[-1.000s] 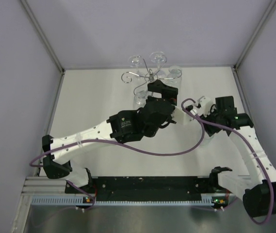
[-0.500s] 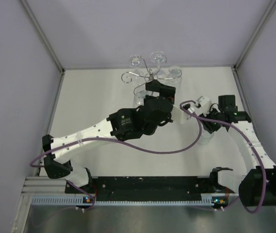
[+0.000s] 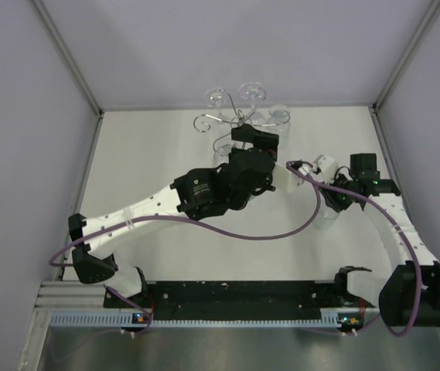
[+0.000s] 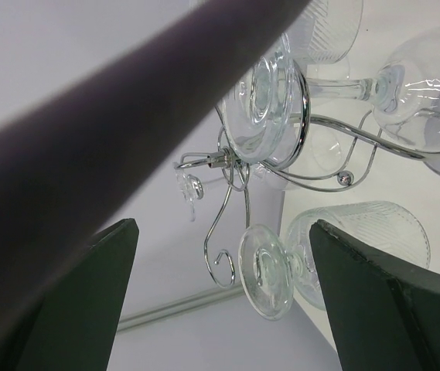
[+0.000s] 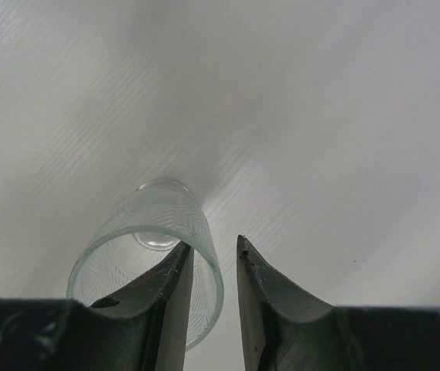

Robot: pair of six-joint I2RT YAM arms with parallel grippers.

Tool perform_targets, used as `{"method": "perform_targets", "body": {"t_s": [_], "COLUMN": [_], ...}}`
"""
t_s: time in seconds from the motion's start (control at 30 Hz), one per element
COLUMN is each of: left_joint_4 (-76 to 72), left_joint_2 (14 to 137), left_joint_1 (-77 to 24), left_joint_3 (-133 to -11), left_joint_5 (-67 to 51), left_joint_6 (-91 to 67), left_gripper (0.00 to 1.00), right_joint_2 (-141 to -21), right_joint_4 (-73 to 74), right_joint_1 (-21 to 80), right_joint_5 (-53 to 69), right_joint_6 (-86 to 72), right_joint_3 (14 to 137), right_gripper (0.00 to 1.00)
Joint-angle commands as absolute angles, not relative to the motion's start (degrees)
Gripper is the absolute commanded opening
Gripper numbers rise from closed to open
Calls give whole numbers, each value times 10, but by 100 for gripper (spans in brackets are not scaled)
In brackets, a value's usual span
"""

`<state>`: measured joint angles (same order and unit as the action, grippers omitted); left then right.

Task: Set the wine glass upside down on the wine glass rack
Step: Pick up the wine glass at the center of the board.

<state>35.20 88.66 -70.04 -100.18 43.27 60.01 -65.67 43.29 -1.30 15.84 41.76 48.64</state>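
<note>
The wine glass stands upright on the white table, its open bowl toward my right gripper. One finger is inside the bowl and the other outside, so the rim wall stands between them with a gap still showing. From above, the glass is a faint shape at the right gripper. The wine glass rack stands at the back centre, chrome scroll arms spread. My left gripper hovers just in front of it, wide open, holding nothing.
Several other glasses hang upside down on the rack; one foot and its ribbed bowl hang closest to the left fingers. A purple cable loops across the table. Grey walls close in the back and both sides.
The right jaws have narrowed around the glass wall while the right arm eased left. The left arm crept slightly toward the rack, still open.
</note>
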Motion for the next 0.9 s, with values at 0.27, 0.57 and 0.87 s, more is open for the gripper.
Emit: {"method": "perform_targets", "body": {"t_s": [0.27,0.57,0.87], "left_joint_4": [200,200,240], "left_joint_2": [805,799,794], "left_joint_1": [-696,-691,-680], "left_joint_3": [-1100,-1107,-1124], "left_joint_5": [425,426,396], "left_joint_6": [534,528,470], "left_gripper": [98,98,98], "right_joint_2": [-677,-668,-659], "right_joint_4": [474,473,463], "right_joint_1": [-54,-54,-55], "right_joint_5": [30,21,15], "right_joint_6": [374,379,379], "right_joint_3": [441,428,415], "right_gripper": [24,20,5]}}
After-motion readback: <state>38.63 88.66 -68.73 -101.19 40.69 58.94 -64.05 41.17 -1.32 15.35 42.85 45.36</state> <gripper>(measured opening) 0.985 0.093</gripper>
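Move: The wine glass, the last on the open board, stands upright with its middle about 3 cm left of the right hand, 2 cm nearer the base and 5 cm lower; one finger already reaches inside its rim. The glass rack rises some 16 cm ahead and 27 cm left; the glass hanging from its right-hand arm is roughly 20 cm ahead, 16 cm left and 10 cm above. From the left hand the standing glass lies about 23 cm right, 3 cm back and 34 cm down. The right fingers close on the near-vertical wall just under the wine glass's rim, on the glass's right side, one finger inside and one outside, going from about a third open to almost shut. As they shut, the hand sinks about 1 cm and eases back half as much, with the wrist's slant unchanged. ##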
